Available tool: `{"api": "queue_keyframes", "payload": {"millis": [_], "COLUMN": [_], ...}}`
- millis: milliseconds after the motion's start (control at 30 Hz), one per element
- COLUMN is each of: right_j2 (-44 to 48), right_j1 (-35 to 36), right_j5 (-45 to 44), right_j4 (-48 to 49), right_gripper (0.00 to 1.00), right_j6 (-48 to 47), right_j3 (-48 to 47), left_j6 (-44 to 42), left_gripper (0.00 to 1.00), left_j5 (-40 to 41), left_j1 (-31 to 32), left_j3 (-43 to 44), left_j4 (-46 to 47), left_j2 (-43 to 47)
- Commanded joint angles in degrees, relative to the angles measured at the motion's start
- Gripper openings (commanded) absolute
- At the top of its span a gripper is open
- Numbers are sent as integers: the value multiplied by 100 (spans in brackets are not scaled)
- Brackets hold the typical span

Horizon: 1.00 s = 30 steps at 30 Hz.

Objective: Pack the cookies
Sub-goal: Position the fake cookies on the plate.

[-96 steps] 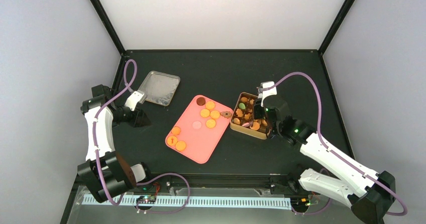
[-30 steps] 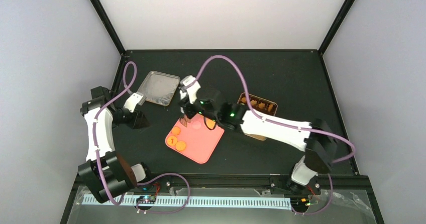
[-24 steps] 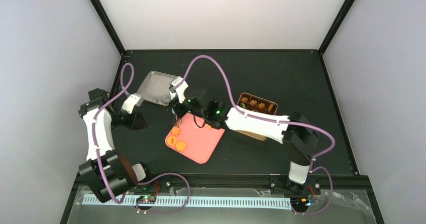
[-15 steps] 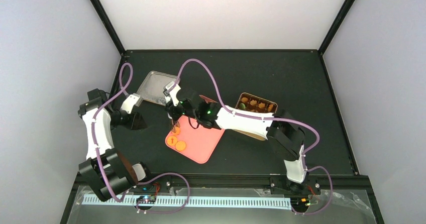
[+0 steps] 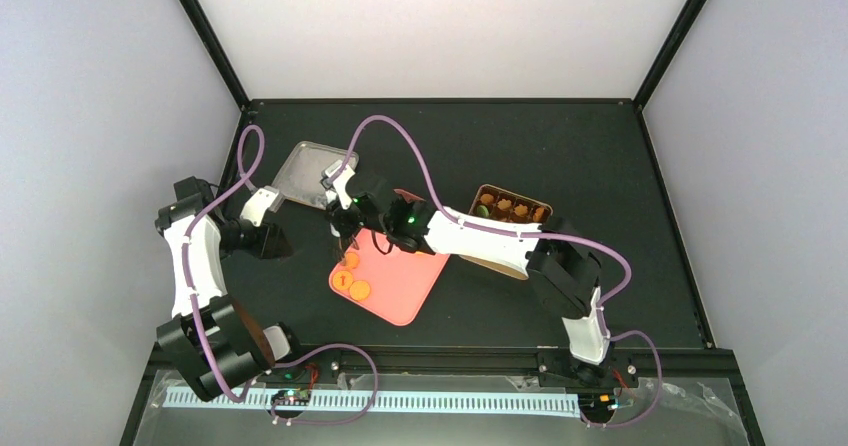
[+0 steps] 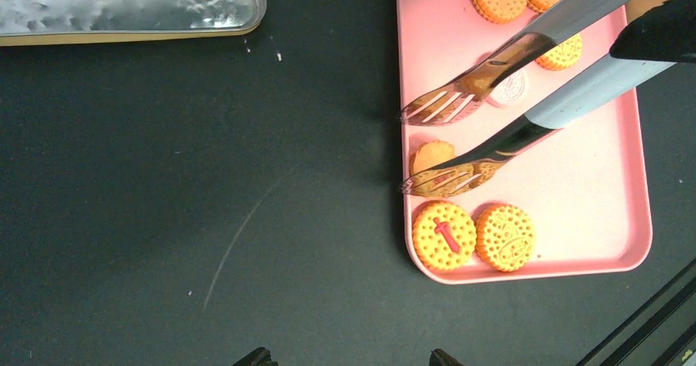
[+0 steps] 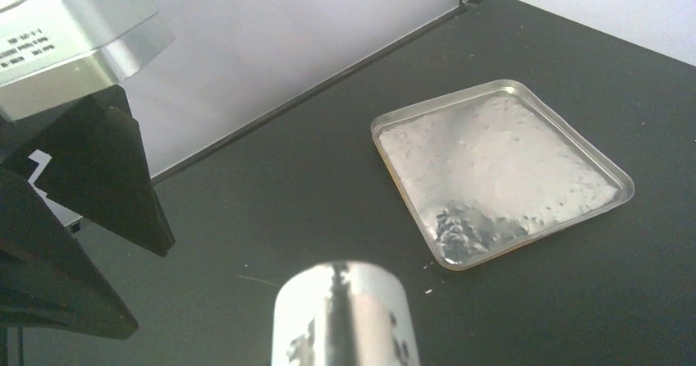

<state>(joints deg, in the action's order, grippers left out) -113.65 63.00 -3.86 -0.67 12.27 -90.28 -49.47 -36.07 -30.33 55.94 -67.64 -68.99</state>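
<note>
Several orange cookies lie on the pink tray (image 6: 574, 194); two sit at its near corner (image 6: 444, 235). A small cookie (image 6: 431, 154) lies between the forked tips of metal tongs (image 6: 492, 58), and a pink one (image 6: 509, 91) rests under the upper tip. My right gripper (image 5: 345, 218) is shut on the tongs over the tray's left end (image 5: 400, 288), and the tongs' tips stand apart. The gold tin (image 5: 510, 209) to the right holds more cookies, partly hidden by the right arm. My left gripper (image 5: 274, 238) hovers open over bare table, left of the tray, holding nothing.
The tin's silver lid (image 5: 312, 169) lies upside down at the back left, close behind the right gripper. The right arm stretches across the tray and the tin. A purple cable loops above each arm. Black frame rails edge the table.
The right arm swung from the tin across the tray to its left end, carrying the tongs, whose tips have spread slightly. The left arm has barely shifted.
</note>
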Motion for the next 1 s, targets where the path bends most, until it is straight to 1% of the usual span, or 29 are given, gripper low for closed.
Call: {"api": "queue_keyframes", "payload": {"millis": [0,200,400,700,967], "right_j2": [-46,-21,134,809,1267], "right_j1": [8,17,37,58,107], "right_j5": [53,49,-215,-671,-1054], "right_j4": [-133,-256,-230,165,313], "right_gripper": [33,33,32,31,30], "right_j6": [-91,-175,-348,-460,-554], "right_j3": [-209,-101,249,1230,1715], "left_j6": [-168,-159,-185,-186,-184], "left_gripper": [50,50,50,50,50], "left_j5": [-158,-204,-185,-188,-206], "left_j1": [-46,-46,-46,-44,-49], "left_j3": [160,197,174,110,119], "left_j4": [-119,-129,-127,-90,-95], "left_j2": [47,48,53,47,51]}}
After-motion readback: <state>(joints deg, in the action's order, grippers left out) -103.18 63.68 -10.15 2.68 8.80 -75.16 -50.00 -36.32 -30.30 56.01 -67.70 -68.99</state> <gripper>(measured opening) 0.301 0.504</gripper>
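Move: Just outside the tray's left edge, the right hand holds the tongs. The flower-edged cookie under the near fork lies about 5 cm back, 2 cm left and 18 cm below it. From that cookie, the red-marked one is some 5 cm farther back and 2 cm left, the round one 7 cm back and 2 cm right, and the pink cookie 2 cm farther out and 9 cm right. From the left hand, the flower-edged cookie is about 14 cm right, level, 14 cm below. Dragging the flower-edged cookie inward over the pink tray, the right hand first hardly stirs, then carries the still-held tongs about 5 cm to the right, with a small pull back. The near fork stays on the cookie, the two forks still apart around no cookie, and the wrist tips only some 5 degrees. ##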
